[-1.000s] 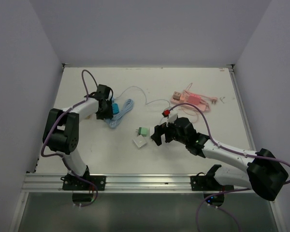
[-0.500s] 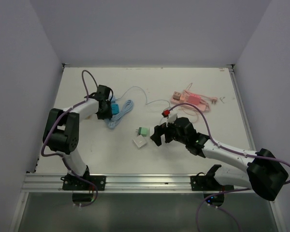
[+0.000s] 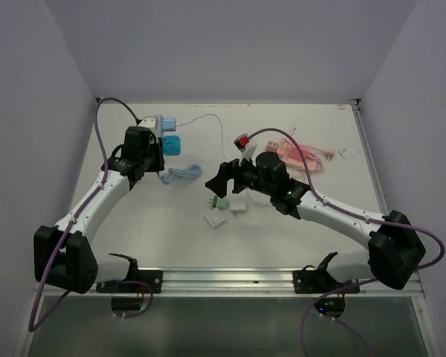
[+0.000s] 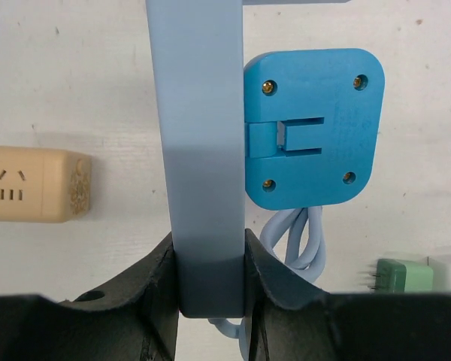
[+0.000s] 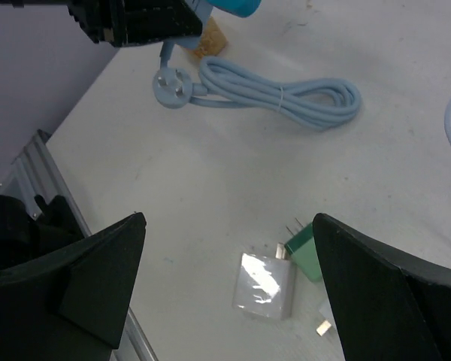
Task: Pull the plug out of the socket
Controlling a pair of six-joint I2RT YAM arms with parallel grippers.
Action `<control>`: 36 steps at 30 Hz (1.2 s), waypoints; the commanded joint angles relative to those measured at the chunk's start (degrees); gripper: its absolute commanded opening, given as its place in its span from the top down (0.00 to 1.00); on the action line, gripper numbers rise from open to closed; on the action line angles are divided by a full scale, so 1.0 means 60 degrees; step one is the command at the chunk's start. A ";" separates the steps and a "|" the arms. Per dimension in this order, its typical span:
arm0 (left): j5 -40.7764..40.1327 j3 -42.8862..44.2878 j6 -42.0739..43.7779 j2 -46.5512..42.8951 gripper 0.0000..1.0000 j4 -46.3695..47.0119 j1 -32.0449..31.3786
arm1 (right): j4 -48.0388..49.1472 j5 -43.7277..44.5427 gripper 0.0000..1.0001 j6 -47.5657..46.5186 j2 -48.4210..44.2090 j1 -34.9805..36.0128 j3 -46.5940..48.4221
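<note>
A pale blue socket strip (image 4: 203,113) is clamped between the fingers of my left gripper (image 4: 209,256), which is shut on its lower end. A bright blue plug (image 4: 312,128) with four screws sits against the strip's right side. In the top view the same socket (image 3: 162,123) and plug (image 3: 172,146) are at the back left, in front of my left gripper (image 3: 149,143). The strip's pale blue cable (image 3: 180,172) lies coiled on the table. My right gripper (image 3: 220,178) hovers at mid-table, open and holding nothing, right of the plug. Its dark fingers (image 5: 98,278) frame a green plug and a white adapter.
A green plug (image 5: 304,252) and a white adapter (image 5: 264,284) lie under the right gripper. A second white adapter (image 3: 238,206) lies beside them. A beige socket cube (image 4: 37,184) sits left of the held strip. Pink parts (image 3: 301,156) lie at the back right.
My left gripper closed on the socket and carried it, with the plug, upward; the cable trailed after. My right arm swung back and left over the green plug.
</note>
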 commanded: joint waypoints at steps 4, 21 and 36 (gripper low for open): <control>0.1177 -0.1150 0.0961 -0.1723 1.00 0.2281 -0.0131 | 0.1118 -0.1042 0.05 0.1274 0.1499 -0.0054 0.2107; 0.2366 -0.2338 0.1635 -0.3365 1.00 0.3543 -0.0204 | 0.1178 -0.0956 0.10 0.2418 0.3993 -0.0054 0.4337; 0.2396 -0.2484 0.1592 -0.3526 1.00 0.3733 -0.0204 | 0.1674 -0.0618 0.29 0.2740 0.5107 -0.0054 0.5012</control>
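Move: The blue plug on the power strip's side is about 15 cm to the right hand's left and 10 cm ahead, roughly level with it; the white-corded plug at the strip's far end is some 6 cm beyond the blue one and a little higher. On the table 17 cm below the hand, the coiled cable lies 11 cm left and 3 cm ahead, the green adapter 6 cm back and 2 cm right. From the left hand, already gripping the strip's near end, the blue plug is 8 cm ahead, 4 cm right and 4 cm up. The right hand sweeps left and forward, some 14 cm in all, to the blue plug, climbing over 4 cm at first and then dipping unevenly to end less than 2 cm higher, while its wide-open fingers start to close around the plug's sides, though a touch can't be made out. Meanwhile the left hand keeps its grip on the strip and brings the plug to meet them, drawing back, up and right by 3 to 4 cm each with the fingers tipping up and the wrist turning clockwise, then holds nearly still for the second half. ##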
